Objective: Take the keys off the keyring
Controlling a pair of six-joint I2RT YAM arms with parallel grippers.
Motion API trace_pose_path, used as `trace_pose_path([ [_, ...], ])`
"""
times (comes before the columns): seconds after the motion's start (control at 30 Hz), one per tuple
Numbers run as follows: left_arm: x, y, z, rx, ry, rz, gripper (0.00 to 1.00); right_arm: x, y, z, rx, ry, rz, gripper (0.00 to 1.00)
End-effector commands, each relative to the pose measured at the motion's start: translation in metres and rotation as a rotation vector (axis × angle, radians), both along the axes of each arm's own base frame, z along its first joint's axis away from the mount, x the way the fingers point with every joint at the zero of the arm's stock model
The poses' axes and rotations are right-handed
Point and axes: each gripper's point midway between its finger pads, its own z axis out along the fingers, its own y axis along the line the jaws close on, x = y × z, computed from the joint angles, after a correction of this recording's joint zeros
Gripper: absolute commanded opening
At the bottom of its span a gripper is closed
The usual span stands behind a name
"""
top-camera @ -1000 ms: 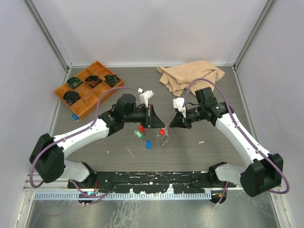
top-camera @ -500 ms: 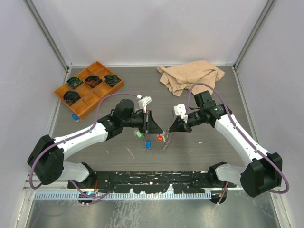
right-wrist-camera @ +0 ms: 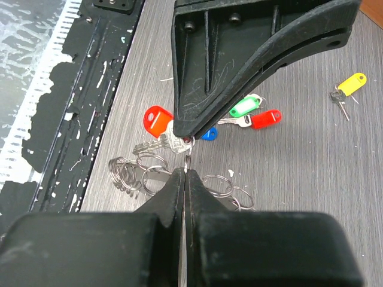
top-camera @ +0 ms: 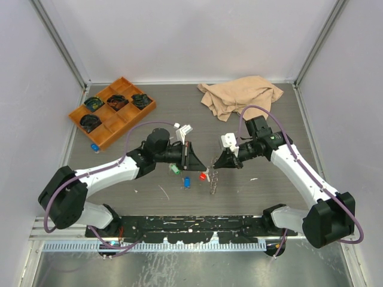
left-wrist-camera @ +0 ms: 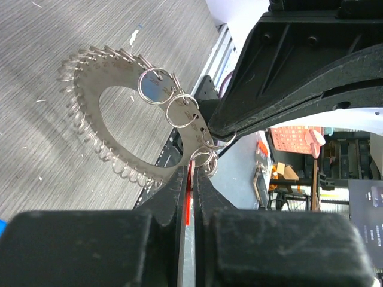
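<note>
The keyring [left-wrist-camera: 90, 128], a flat silvery ring rimmed with small split rings, hangs between my two grippers well above the table; in the top view it shows edge-on [top-camera: 213, 181]. My left gripper [left-wrist-camera: 191, 170] is shut on a silver key with a red tag [right-wrist-camera: 157, 120], which is still linked to the ring. My right gripper [right-wrist-camera: 186, 173] is shut on a split ring at the keyring's rim [right-wrist-camera: 129, 177], tip to tip with the left gripper [right-wrist-camera: 182, 134]. Loose keys lie on the table: green [right-wrist-camera: 245, 107], red [right-wrist-camera: 266, 118], blue [right-wrist-camera: 209, 134] and yellow [right-wrist-camera: 350, 84].
An orange compartment tray [top-camera: 109, 137] with dark coiled bundles stands at the back left, with a small blue tag [top-camera: 94, 146] beside it. A crumpled tan cloth [top-camera: 239, 95] lies at the back right. A black rail [top-camera: 197, 227] runs along the near edge.
Both grippers have come down and a little toward the near edge, still tip to tip. The keyring now hangs lower, and the red key sits lower too.
</note>
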Motion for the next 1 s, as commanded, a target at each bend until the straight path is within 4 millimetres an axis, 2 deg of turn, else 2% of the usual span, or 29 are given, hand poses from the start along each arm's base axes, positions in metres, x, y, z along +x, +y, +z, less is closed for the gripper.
trace_pose_path([
  [0.0, -0.004, 0.001, -0.003, -0.025, -0.006, -0.017, 0.09, -0.006, 0.005, 0.020, 0.092, -0.032, 0.047, 0.01],
  [0.1, -0.009, 0.005, -0.002, -0.040, -0.023, -0.017, 0.23, -0.007, 0.006, 0.022, 0.102, -0.021, 0.050, 0.01],
  [0.23, -0.016, 0.016, -0.001, -0.066, -0.085, -0.007, 0.32, -0.009, 0.005, 0.024, 0.113, -0.012, 0.062, 0.01],
  [0.5, -0.017, 0.033, 0.044, -0.214, -0.426, 0.068, 0.48, -0.018, 0.003, 0.019, 0.122, -0.034, 0.106, 0.01],
  [0.6, -0.016, 0.032, 0.058, -0.276, -0.470, 0.089, 0.50, -0.021, 0.002, 0.017, 0.124, -0.045, 0.121, 0.01],
  [0.7, -0.009, 0.027, 0.065, -0.294, -0.394, 0.133, 0.51, -0.022, 0.002, 0.015, 0.124, -0.052, 0.128, 0.01],
  [0.83, -0.009, 0.013, 0.064, -0.281, -0.321, 0.172, 0.51, -0.022, 0.002, 0.015, 0.122, -0.057, 0.129, 0.01],
  [0.97, -0.010, 0.006, 0.052, -0.209, -0.264, 0.221, 0.49, -0.023, 0.001, 0.015, 0.120, -0.063, 0.130, 0.01],
])
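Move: My left fingers are shut on the red-tagged key, its middle about 2 cm back and 1 cm left of them. The keyring hangs roughly 2 cm to that hand's right, 2 cm back and 5 cm below. On the table some 16 cm below, the blue tag lies about 8 cm left and level. The green tag is 13 cm left and 5 cm ahead. From my right hand, which pinches the keyring's small ring, that key is about 4 cm left and 4 cm back. I open my left fingers to about half and let go of the red-tagged key, dipping about 3 cm while drawing back and left from the keyring. Then I swing up some 7 cm, rolling the wrist and tilting the fingertips up, and ease back right a little at the end. My right hand keeps its pinch on the ring and drifts back about 2 cm. ##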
